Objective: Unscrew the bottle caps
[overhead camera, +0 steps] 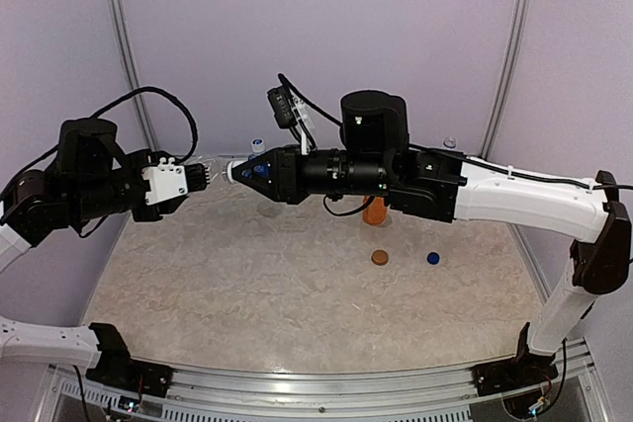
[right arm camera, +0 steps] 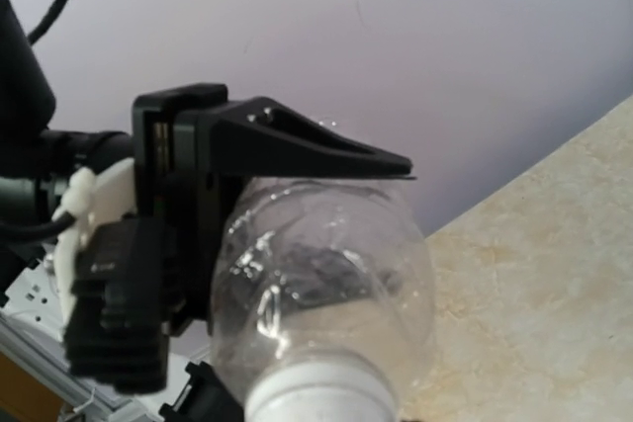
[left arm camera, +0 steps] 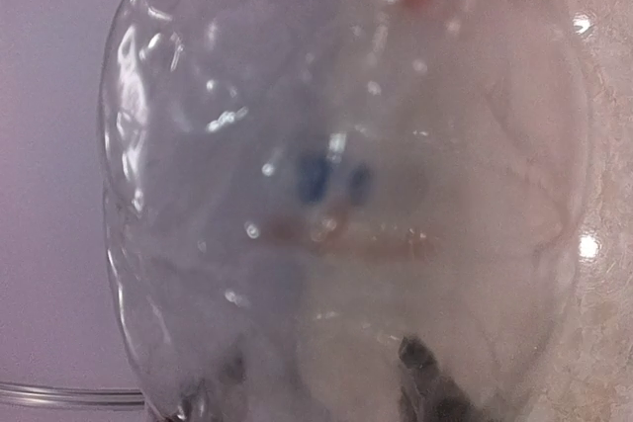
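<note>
My left gripper (overhead camera: 208, 176) is shut on the body of a plain clear bottle (overhead camera: 220, 174) and holds it level in the air, above the table's back left. The bottle fills the left wrist view (left arm camera: 336, 185), with my dark fingers (left arm camera: 427, 382) showing through it. My right gripper (overhead camera: 240, 173) meets it from the right and is closed round its whitish cap (overhead camera: 233, 173). In the right wrist view the cap (right arm camera: 316, 394) sits at the bottom edge. The left gripper's black fingers (right arm camera: 297, 148) clamp the bottle (right arm camera: 326, 274) behind it.
An orange-brown cap (overhead camera: 380, 257) and a blue cap (overhead camera: 433, 258) lie loose on the table at the right. The short orange bottle (overhead camera: 374, 211) stands behind my right arm. Two bottles stand at the back wall, a capped one left (overhead camera: 257, 145) and an uncapped one right (overhead camera: 450, 143).
</note>
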Controlling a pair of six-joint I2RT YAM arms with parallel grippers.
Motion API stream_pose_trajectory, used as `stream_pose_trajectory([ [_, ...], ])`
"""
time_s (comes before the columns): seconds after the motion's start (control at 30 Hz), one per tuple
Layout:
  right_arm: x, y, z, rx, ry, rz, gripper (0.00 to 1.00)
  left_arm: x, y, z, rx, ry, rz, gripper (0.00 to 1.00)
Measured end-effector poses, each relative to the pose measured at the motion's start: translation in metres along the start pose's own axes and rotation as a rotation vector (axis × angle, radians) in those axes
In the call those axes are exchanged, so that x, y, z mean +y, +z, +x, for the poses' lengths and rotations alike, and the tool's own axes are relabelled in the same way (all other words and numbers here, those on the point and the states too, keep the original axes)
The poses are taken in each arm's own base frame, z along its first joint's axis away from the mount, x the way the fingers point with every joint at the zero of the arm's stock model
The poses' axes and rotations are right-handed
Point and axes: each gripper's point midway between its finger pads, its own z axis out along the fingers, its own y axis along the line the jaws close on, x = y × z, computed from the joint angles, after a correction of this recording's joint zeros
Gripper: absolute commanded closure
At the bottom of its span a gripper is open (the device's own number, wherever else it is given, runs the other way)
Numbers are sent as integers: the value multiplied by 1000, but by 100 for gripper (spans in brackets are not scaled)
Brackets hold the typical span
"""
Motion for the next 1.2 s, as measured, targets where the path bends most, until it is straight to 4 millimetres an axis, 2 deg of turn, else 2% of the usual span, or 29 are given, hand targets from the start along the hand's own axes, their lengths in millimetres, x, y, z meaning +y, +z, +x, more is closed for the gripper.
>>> stream_pose_trajectory([
  [0.13, -1, 1, 3, 26, -35, 2, 100, -3, -1, 1, 4, -7, 16, 77],
  [0.27, 14, 2, 16, 76, -249, 25, 100, -20, -13, 0, -12, -33, 141, 78],
  [0.43, 64, -5, 58, 148, -816, 91, 100, -65, -47, -11, -93, -56, 419, 79],
  [0.47, 59, -6, 57, 156, -917, 135, 100, -74, -53, -13, -109, -59, 475, 79],
  [0.5, 78, -8, 70, 168, -1058, 136, 100, -83, -58, -16, -130, -63, 526, 80],
  [0.57, 86, -11, 79, 192, -1322, 201, 100, -95, -64, -20, -152, -68, 597, 82],
  [0.63, 85, -13, 86, 218, -1561, 267, 100, -100, -65, -21, -158, -67, 629, 82],
  [0.73, 73, -15, 92, 266, -1905, 375, 100, -106, -60, -18, -125, -70, 663, 82],
  [0.83, 68, -15, 91, 287, -2164, 458, 100, -106, -57, -16, -110, -75, 666, 82],
  [1.0, 74, -15, 88, 309, -2351, 501, 100, -104, -61, -17, -123, -79, 655, 82],
  [1.2, 80, -13, 94, 305, -2318, 437, 100, -108, -64, -15, -119, -82, 672, 83],
])
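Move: The white cap is already between the right fingers, on the neck of the clear bottle that the left hand holds sideways. From the left hand the cap lies about 12 cm to the right, level fore and aft, some 3 cm higher. From the right hand the blue bottle stands roughly 36 cm ahead, 4 cm left, the orange bottle 25 cm ahead, 25 cm right, both 31 cm below; the orange cap lies 13 cm ahead, 26 cm right, 38 cm down. The right fingers keep their pinch on the white cap and roll it some 130 degrees, their top side going back towards the base: counter-clockwise looking at the cap's end. Meanwhile the left hand, still gripping the clear bottle, tips down about 35 degrees, and both hands swing back together about 11 cm, sinking roughly 5 cm, to twist the cap against the bottle. ##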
